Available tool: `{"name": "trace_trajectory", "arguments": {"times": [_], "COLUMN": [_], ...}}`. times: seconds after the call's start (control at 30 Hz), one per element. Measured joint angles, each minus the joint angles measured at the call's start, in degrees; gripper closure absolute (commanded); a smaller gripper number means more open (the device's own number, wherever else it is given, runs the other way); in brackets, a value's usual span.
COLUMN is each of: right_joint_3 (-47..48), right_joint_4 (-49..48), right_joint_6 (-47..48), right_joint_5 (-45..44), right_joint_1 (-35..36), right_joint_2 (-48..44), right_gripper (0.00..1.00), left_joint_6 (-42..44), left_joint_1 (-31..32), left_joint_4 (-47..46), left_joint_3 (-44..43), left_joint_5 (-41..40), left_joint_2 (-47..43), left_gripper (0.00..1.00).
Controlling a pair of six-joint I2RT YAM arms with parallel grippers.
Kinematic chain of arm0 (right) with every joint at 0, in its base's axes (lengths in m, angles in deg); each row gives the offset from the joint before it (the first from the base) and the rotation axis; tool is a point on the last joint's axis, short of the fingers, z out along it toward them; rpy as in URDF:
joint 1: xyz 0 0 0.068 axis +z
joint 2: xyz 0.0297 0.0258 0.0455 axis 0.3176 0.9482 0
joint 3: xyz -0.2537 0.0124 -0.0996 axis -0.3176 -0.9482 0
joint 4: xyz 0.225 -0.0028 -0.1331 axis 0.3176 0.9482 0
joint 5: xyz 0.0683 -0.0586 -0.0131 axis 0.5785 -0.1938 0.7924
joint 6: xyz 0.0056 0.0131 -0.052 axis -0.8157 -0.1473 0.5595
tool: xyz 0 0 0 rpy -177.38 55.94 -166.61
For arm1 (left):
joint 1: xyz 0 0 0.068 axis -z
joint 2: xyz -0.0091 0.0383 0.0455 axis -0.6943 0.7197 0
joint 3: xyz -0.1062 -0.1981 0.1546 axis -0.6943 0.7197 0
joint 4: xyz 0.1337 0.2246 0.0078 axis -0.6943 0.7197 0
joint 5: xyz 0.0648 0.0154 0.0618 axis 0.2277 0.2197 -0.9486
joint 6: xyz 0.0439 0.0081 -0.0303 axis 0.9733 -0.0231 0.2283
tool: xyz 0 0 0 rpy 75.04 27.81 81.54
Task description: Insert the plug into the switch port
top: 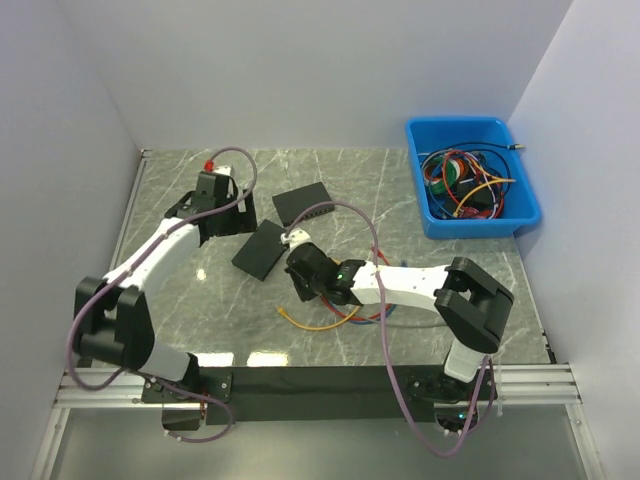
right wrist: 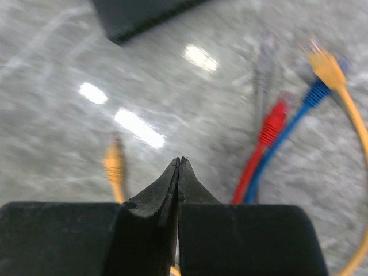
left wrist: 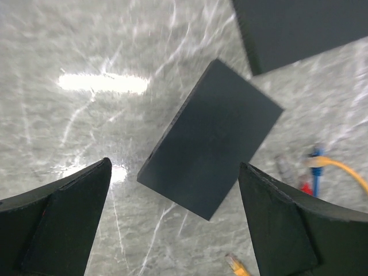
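Note:
Two flat black switch boxes lie mid-table, the nearer one and the farther one. My left gripper hovers open above the nearer box, holding nothing. Over a loose bunch of cables my right gripper is shut and empty. A yellow plug lies just left of its tips. To the right lie a red plug, a blue plug, a second yellow plug and a grey plug.
A blue bin full of tangled cables stands at the back right. White walls close in the grey marble table on the left, back and right.

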Motion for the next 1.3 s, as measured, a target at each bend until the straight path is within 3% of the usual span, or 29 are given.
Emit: {"name": "trace_trajectory", "arguments": {"times": [0.23,0.27,0.3,0.43,0.67,1.3], "right_joint_3": [-0.46,-0.39,-0.28,0.85,6.1,15.85], "right_joint_4": [2.1,2.64,3.13,4.79,5.81,7.82], "right_joint_6": [1.05,1.22,1.27,1.46,1.77,3.19], "right_joint_5": [-3.5,-4.22,-4.59,-4.66,-3.85,-1.7], "right_joint_1": [-0.59,-0.83,-1.05,-3.85,-8.76,-8.68], "right_joint_2": [0.0,0.0,0.0,0.33,5.75,17.05], "right_gripper": [1.0,0.96,0.79,0.63,0.62,0.59], "left_joint_6": [0.04,0.04,0.04,0.02,0.02,-0.02], "left_joint_1": [-0.61,-0.81,-1.03,-1.49,-1.51,-1.51], "left_joint_4": [0.87,1.07,1.25,1.09,1.14,1.75], "left_joint_3": [0.0,0.0,0.0,-0.04,-0.11,-0.55], "left_joint_5": [0.61,0.63,0.63,0.61,0.63,0.7], "left_joint_2": [8.17,8.59,8.74,8.68,8.68,9.57], "left_gripper": [0.03,0.03,0.03,0.03,0.05,0.05]}}
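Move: From the right hand, the grey plug lies about 9 cm ahead, in line sideways and 6 cm below. The red plug is some 2 cm nearer and 2 cm right of it; the blue plug lies 3 cm farther out and 3 cm right of the grey one. The switch is 13 cm ahead and 8 cm left of the right hand. From the left hand, the switch is about 6 cm right, 1 cm ahead and 13 below, and the grey plug is 13 cm right, 2 back. The right hand, fingers shut and empty, arcs rightwards and then forward to the grey plug, about 8 cm forward in all, curving back left and sinking nearly 5 cm at the end, while its fingers open to a bit under half and its wrist turns slightly clockwise, so the tips come down astride the plug without closing. The left hand sinks some 6 cm beside the switch, tipping about 10 degrees further down with its fingers kept wide, then stays there above the table. ##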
